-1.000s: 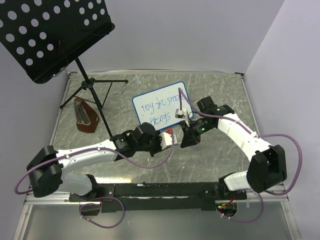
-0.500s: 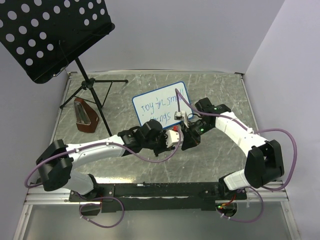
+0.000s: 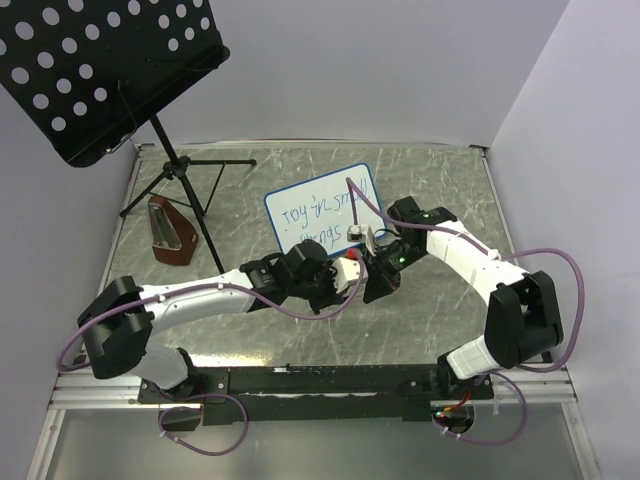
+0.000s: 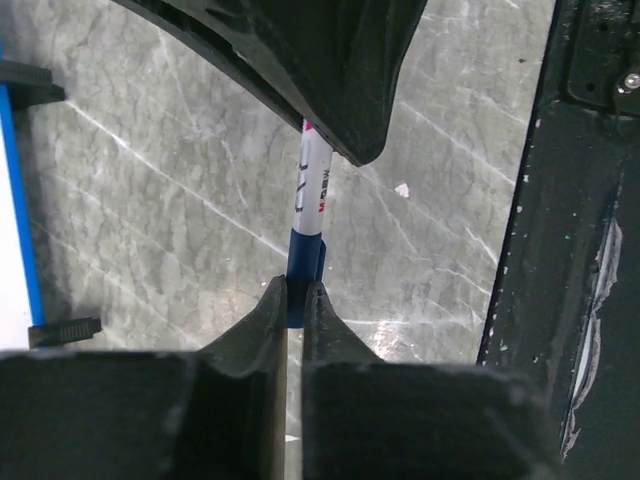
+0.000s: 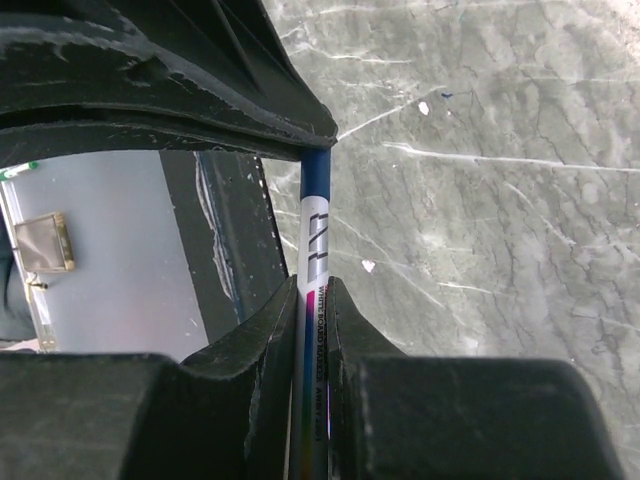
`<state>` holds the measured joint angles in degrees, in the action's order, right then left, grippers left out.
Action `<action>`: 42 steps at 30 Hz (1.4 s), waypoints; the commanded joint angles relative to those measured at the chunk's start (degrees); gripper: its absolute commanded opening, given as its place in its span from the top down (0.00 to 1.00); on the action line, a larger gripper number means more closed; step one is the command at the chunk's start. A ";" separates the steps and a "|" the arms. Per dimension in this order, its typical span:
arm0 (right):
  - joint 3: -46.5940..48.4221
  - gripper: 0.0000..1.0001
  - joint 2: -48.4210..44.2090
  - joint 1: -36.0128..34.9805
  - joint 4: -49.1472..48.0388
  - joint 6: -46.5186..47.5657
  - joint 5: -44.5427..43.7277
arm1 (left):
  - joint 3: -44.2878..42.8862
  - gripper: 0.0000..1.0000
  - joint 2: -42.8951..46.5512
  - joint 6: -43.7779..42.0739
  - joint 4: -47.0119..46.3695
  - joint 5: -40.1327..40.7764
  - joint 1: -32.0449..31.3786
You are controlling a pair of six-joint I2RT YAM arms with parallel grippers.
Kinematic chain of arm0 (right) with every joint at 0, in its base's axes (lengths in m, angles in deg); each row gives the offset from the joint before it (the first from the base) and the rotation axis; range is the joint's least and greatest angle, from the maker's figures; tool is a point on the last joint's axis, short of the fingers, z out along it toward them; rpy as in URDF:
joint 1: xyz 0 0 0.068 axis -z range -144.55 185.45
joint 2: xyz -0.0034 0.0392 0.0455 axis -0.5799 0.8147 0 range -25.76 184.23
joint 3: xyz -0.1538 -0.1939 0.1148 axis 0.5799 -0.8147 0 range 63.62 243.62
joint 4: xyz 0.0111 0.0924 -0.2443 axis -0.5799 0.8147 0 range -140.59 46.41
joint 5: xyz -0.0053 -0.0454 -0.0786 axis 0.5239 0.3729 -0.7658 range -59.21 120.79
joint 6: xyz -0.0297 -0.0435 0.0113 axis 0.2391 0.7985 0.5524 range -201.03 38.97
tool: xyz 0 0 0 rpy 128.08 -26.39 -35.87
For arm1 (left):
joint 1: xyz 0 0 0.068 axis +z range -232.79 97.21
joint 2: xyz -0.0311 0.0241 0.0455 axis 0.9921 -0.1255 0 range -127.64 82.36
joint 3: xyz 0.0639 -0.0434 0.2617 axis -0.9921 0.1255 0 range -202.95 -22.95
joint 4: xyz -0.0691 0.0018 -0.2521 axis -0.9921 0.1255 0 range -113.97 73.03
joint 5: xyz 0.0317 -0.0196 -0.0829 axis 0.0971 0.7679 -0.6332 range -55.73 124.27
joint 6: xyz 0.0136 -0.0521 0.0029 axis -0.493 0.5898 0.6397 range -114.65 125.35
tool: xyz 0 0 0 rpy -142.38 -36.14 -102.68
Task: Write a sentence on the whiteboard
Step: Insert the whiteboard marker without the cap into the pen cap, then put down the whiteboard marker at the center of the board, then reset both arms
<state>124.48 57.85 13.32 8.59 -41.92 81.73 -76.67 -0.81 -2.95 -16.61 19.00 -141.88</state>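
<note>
The whiteboard [image 3: 322,208], white with a blue frame, lies at mid-table, and the sentence [image 3: 318,217] is on it in blue handwriting over two lines. Just in front of it my two grippers meet tip to tip. My right gripper [image 3: 376,280] [image 5: 313,285] is shut on the white barrel of a whiteboard marker [image 5: 317,230]. At the marker's other end my left gripper [image 3: 360,272] [image 4: 296,285] is shut on the blue cap [image 4: 305,250]. In the left wrist view the board's blue edge [image 4: 20,200] and two black feet show at the left.
A black perforated music stand [image 3: 100,70] on a tripod [image 3: 185,175] fills the back left. A brown wedge-shaped object [image 3: 170,235] sits beside its legs. A black rail [image 3: 330,380] runs along the near edge, and walls close in the back and both sides.
My left arm has shifted slightly right, its gripper still at the marker end at the right gripper. The right gripper, still holding the marker, shifted slightly left and forward off the board.
</note>
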 commanded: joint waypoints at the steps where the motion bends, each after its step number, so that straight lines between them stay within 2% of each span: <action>1: 0.05 1.00 2.78 -0.90 -4.42 -1.14 1.01 | -2.65 0.77 6.52 0.82 -19.14 -0.56 -0.68; 4: -0.21 1.00 4.62 -0.02 -4.86 -1.67 0.48 | 4.72 0.46 14.34 3.72 -17.90 3.48 -0.15; 6: -0.13 0.97 6.46 -0.02 -5.30 -2.11 -0.13 | 7.99 0.35 20.47 7.05 -17.38 6.63 0.37; 9: 0.14 0.90 8.58 0.33 -6.00 -3.51 -1.71 | 12.66 0.29 27.59 11.97 -15.54 9.71 0.90; 11: 0.05 0.85 9.55 0.77 -7.05 -4.30 -2.85 | 16.43 0.19 31.13 16.09 -16.05 11.91 1.08; 12: 0.05 0.80 10.59 1.21 -7.32 -5.18 -3.47 | 17.93 0.16 35.15 17.60 -17.45 12.97 1.17; 13: 0.05 0.75 11.13 1.39 -7.84 -5.62 -5.04 | 21.07 0.04 37.10 19.00 -18.59 15.07 1.26; 14: 0.05 0.69 11.65 1.65 -8.02 -6.15 -5.75 | 22.58 0.00 39.04 22.32 -19.30 15.09 1.26; 18: 0.22 0.58 14.11 2.44 -9.25 -8.00 -9.88 | 27.43 0.00 48.26 28.15 -19.49 20.71 1.52; 20: 0.22 0.50 14.73 2.70 -9.95 -8.87 -12.34 | 27.87 0.03 50.30 30.52 -17.38 23.08 1.61; 22: 0.49 0.47 15.44 3.32 -10.05 -9.23 -13.14 | 27.96 0.03 52.23 32.36 -15.19 24.92 1.61; 25: 0.66 0.34 13.25 5.59 -10.83 -9.84 -14.98 | 27.61 0.03 53.64 34.83 -12.64 26.34 1.70; 28: 0.58 0.30 6.41 8.67 -12.77 -10.20 -16.39 | 26.30 0.03 53.56 38.16 -10.18 27.92 1.87; 29: 0.23 0.29 1.51 10.25 -13.38 -9.94 -16.66 | 25.86 0.03 52.60 38.79 -8.43 28.62 2.05; 31: -0.91 0.28 -3.96 11.67 -16.36 -9.85 -17.27 | 23.66 0.03 51.10 39.84 -5.96 28.54 3.89; 32: -1.53 0.25 -9.73 12.72 -18.20 -10.89 -17.97 | 22.87 0.03 49.62 39.93 -4.64 28.02 4.76; 34: -3.20 0.19 -15.38 13.25 -22.95 -12.56 -21.48 | 20.50 0.03 48.64 40.63 -3.93 25.21 8.54; 35: -3.73 0.10 -20.63 13.86 -24.53 -14.66 -22.97 | 18.75 0.03 48.46 40.64 -3.75 24.15 10.03; 37: -4.87 0.00 -25.84 16.41 -28.49 -19.91 -25.88 | 16.98 0.03 48.37 40.46 -3.23 20.90 14.69; 38: -4.96 0.00 -30.31 17.20 -29.46 -22.21 -27.63 | 14.97 0.03 48.11 40.11 -3.05 20.54 16.01; 42: -1.20 0.00 -35.10 17.56 -27.99 -32.59 -39.76 | 9.25 0.03 45.30 37.66 0.80 20.36 19.10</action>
<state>120.88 25.52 30.30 -17.60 -62.64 54.32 -60.82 46.35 36.05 -17.99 41.56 -124.24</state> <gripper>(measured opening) 0.997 0.969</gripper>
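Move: The left hand still pinches the blue cap and the right hand the barrel of the marker, already in it; the marker's middle lies some 5 cm to the left hand's right and 1 cm ahead, level with it. From the right hand, that middle is about 3 cm left and 1 cm back, while the bare table spot for it lies some 3 cm ahead, 9 cm below. The whiteboard's middle stands roughly 27 cm ahead of the right hand, 12 cm left, 6 cm lower. Letting go of the cap first, the left fingers spread wide as that hand lifts away up and left, finally swinging forward too, turning counter-clockwise. The right hand keeps the marker and sinks about 8 cm, easing forward, to lay it down; its fingers open off the barrel near the table, then it climbs some 20 cm, backing off right and forward, tipping its fingers up and turning clockwise. ##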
